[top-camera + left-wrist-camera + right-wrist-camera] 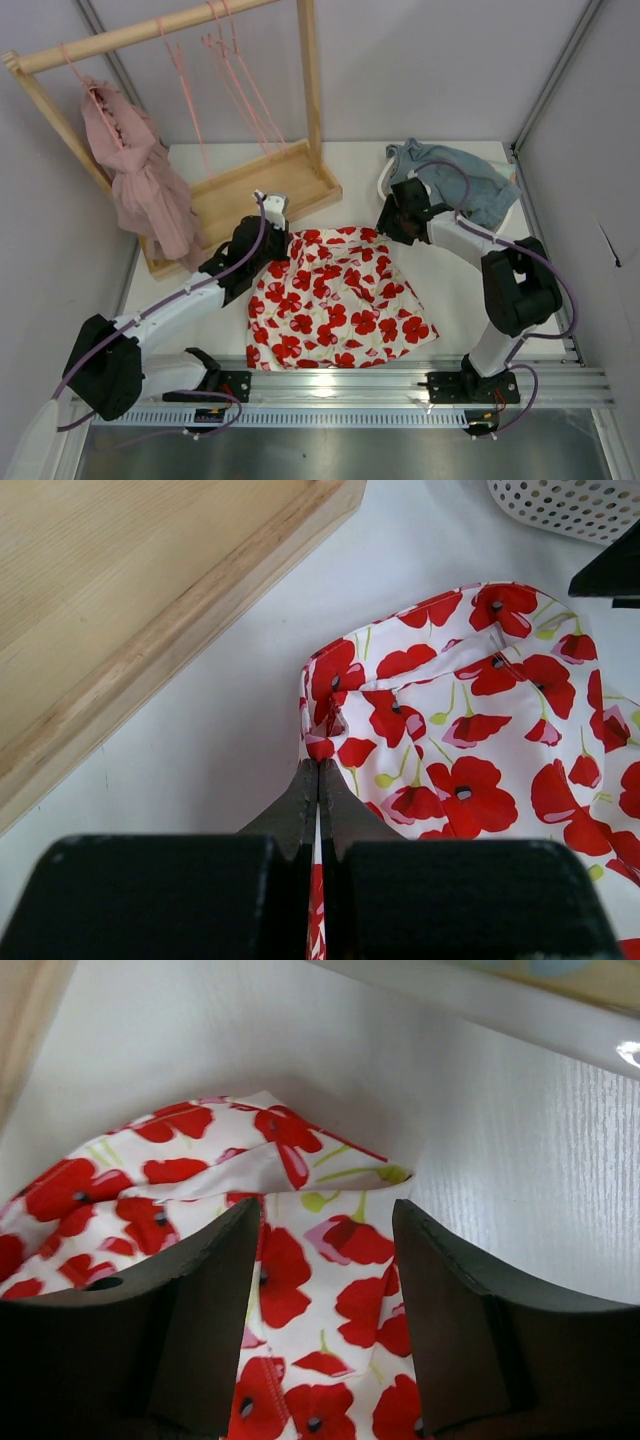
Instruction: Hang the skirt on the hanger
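Note:
The skirt [335,295], white with big red flowers, lies flat on the table between the two arms. My left gripper [272,232] is at its far left corner, shut on the waist edge. In the left wrist view the fingertips [318,765] pinch the skirt [460,730], and a strip of cloth shows between the fingers. My right gripper [385,228] is at the far right corner. In the right wrist view it [328,1220] stands open, its fingers on either side of the skirt [330,1260] without touching it. Several thin pink hangers [240,85] hang from the wooden rack's bar.
The wooden rack's base tray [265,185] lies just beyond the left gripper. A dusty-pink ruffled garment [140,180] hangs at the rack's left end. A white perforated basket [570,505] with blue-grey cloth [465,180] sits at the back right. A metal rail [400,380] runs along the near edge.

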Motion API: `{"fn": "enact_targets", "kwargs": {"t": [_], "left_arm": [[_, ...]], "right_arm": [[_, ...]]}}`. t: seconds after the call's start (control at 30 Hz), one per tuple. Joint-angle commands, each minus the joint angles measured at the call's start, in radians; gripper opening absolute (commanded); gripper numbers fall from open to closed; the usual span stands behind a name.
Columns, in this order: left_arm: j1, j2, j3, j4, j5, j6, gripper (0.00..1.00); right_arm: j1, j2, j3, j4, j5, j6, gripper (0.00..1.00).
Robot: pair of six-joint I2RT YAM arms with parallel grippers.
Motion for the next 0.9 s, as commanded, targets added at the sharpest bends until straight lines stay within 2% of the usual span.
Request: {"fn": "enact_targets", "kwargs": {"t": [0.0,0.13,0.2,0.27,0.47,0.53,0.57,0.63,0.67,0.83,0.87], "left_arm": [[-0.003,0.008,0.023,0.058,0.028,0.011,0.0],[-0.003,0.024,0.026,0.054,0.022,0.012,0.0],[-0.003,0.033,0.026,0.058,0.025,0.017,0.0],[-0.003,0.041,0.03,0.063,0.026,0.018,0.0],[-0.001,0.053,0.039,0.063,0.028,0.027,0.0],[-0.001,0.048,0.042,0.061,0.026,0.032,0.0],[0.0,0.047,0.045,0.058,0.025,0.034,0.0],[0.0,0.042,0.053,0.045,0.022,0.04,0.0],[0.0,0.039,0.062,0.038,0.02,0.041,0.0],[0.005,-0.022,0.106,-0.009,0.037,0.07,0.0],[0.005,-0.039,0.121,-0.015,0.041,0.081,0.0]], "right_arm": [[0.014,0.044,0.021,0.041,0.109,-0.032,0.57],[0.026,0.061,0.004,0.014,0.15,-0.035,0.58],[0.04,0.069,-0.01,0.018,0.173,-0.05,0.63],[0.043,0.081,-0.013,0.025,0.17,-0.058,0.64],[0.046,0.141,-0.002,0.066,0.143,-0.065,0.59],[0.054,0.153,0.002,0.081,0.146,-0.087,0.52],[0.056,0.154,0.005,0.092,0.16,-0.088,0.36],[0.06,0.144,0.019,0.097,0.164,-0.091,0.15],[0.06,0.136,0.025,0.094,0.166,-0.091,0.0],[0.083,0.004,0.047,0.129,0.148,-0.183,0.0],[0.088,-0.064,0.039,0.146,0.132,-0.206,0.0]]}}
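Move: The far right corner of the skirt lies almost directly below the right hand, about 6 cm down and 1 cm to its right. The basket's middle is roughly 10 cm farther out and 16 cm to that hand's right; the wooden tray's middle is about 10 cm farther out and 27 cm to its left. From the left hand, which already holds the other far corner, the right corner is some 21 cm right, 5 cm ahead and 12 cm lower. Down nearly straight, some 6 cm, goes the right hand onto the skirt's free far corner, rolling about 10 degrees so that its left side dips. Near the bottom its open fingers shut and pinch the corner, then it climbs roughly 2.5 cm. The left hand keeps its pinch on the other corner, sinking slightly and coming back up. ##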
